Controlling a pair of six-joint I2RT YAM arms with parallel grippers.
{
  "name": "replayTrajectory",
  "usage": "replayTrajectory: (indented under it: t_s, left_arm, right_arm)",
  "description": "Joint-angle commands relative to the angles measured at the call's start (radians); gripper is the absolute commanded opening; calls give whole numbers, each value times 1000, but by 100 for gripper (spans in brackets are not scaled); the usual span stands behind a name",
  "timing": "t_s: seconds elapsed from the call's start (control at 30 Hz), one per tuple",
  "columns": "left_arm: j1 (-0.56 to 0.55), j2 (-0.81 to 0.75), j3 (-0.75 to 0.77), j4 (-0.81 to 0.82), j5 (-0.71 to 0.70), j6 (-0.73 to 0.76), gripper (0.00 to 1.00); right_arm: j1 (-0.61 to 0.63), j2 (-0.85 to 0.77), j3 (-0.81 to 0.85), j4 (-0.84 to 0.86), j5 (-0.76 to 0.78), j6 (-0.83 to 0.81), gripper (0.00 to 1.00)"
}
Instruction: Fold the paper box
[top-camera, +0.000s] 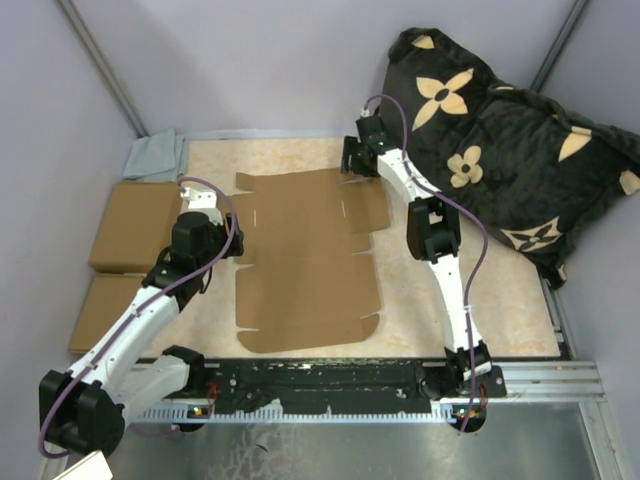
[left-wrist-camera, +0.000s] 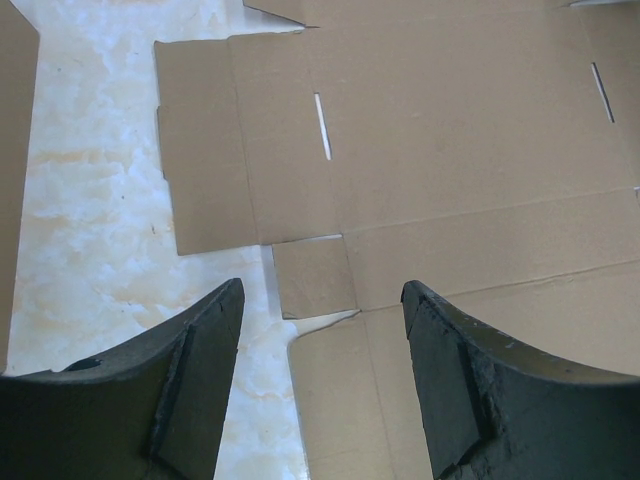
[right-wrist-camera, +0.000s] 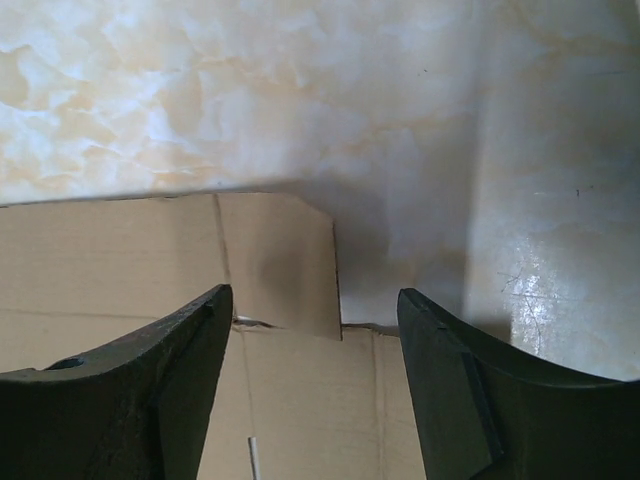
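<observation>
The paper box (top-camera: 305, 260) lies flat and unfolded on the marbled tabletop, brown, with slots, notches and crease lines. My left gripper (top-camera: 236, 243) hovers at its left edge. In the left wrist view the left gripper (left-wrist-camera: 322, 290) is open above a small side tab (left-wrist-camera: 313, 275) of the box (left-wrist-camera: 450, 150), with nothing between its fingers. My right gripper (top-camera: 355, 160) sits at the box's far right corner. In the right wrist view the right gripper (right-wrist-camera: 314, 295) is open, straddling the edge of a corner flap (right-wrist-camera: 280, 260) without touching it.
Two plain cardboard blocks (top-camera: 135, 225) (top-camera: 105, 305) lie left of the left arm. A grey cloth (top-camera: 157, 155) sits at the far left corner. A black cushion with beige flowers (top-camera: 500, 150) fills the far right. A metal rail (top-camera: 350, 385) runs along the near edge.
</observation>
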Motion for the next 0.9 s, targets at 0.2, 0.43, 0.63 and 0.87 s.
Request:
replayTrajectory:
  t_s: [0.2,0.43,0.63,0.87]
  left_arm:
    - [-5,24,25,29,-13,14,71]
    - [-5,67,41,27,9,-4,71]
    - [-4,140,98,25,17,-114,70]
    - [-4,313,209,117,-15,-263,69]
  right_arm:
    - [2,-1,-32,74,-29,-12,63]
    - [3,-18,-78,123,-72,-7,51]
    - [3,-31,-85,138,-88,-17,36]
    - [4,-95,-121,134,-98,-52,3]
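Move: Just below the open right hand lies the paper box's far-right corner tab, its middle about 2 cm ahead, 1 cm left and 2 cm down. The right side flap sits some 10 cm back and 4 cm right of that hand. From the left hand, hovering over the box's left side, the same tab is roughly 27 cm ahead, 26 cm right and 13 cm down; the far-left tab is about 24 cm straight ahead. Closing from well open to nearly shut, the right fingers take the free edge of the far-right tab in a pinch while the hand settles about 1 cm and edges 1.5 cm left. The left hand, still open and empty, first sinks 1.5 cm, then speeds forward some 3.5 cm and right 2 cm above the flat sheet. ##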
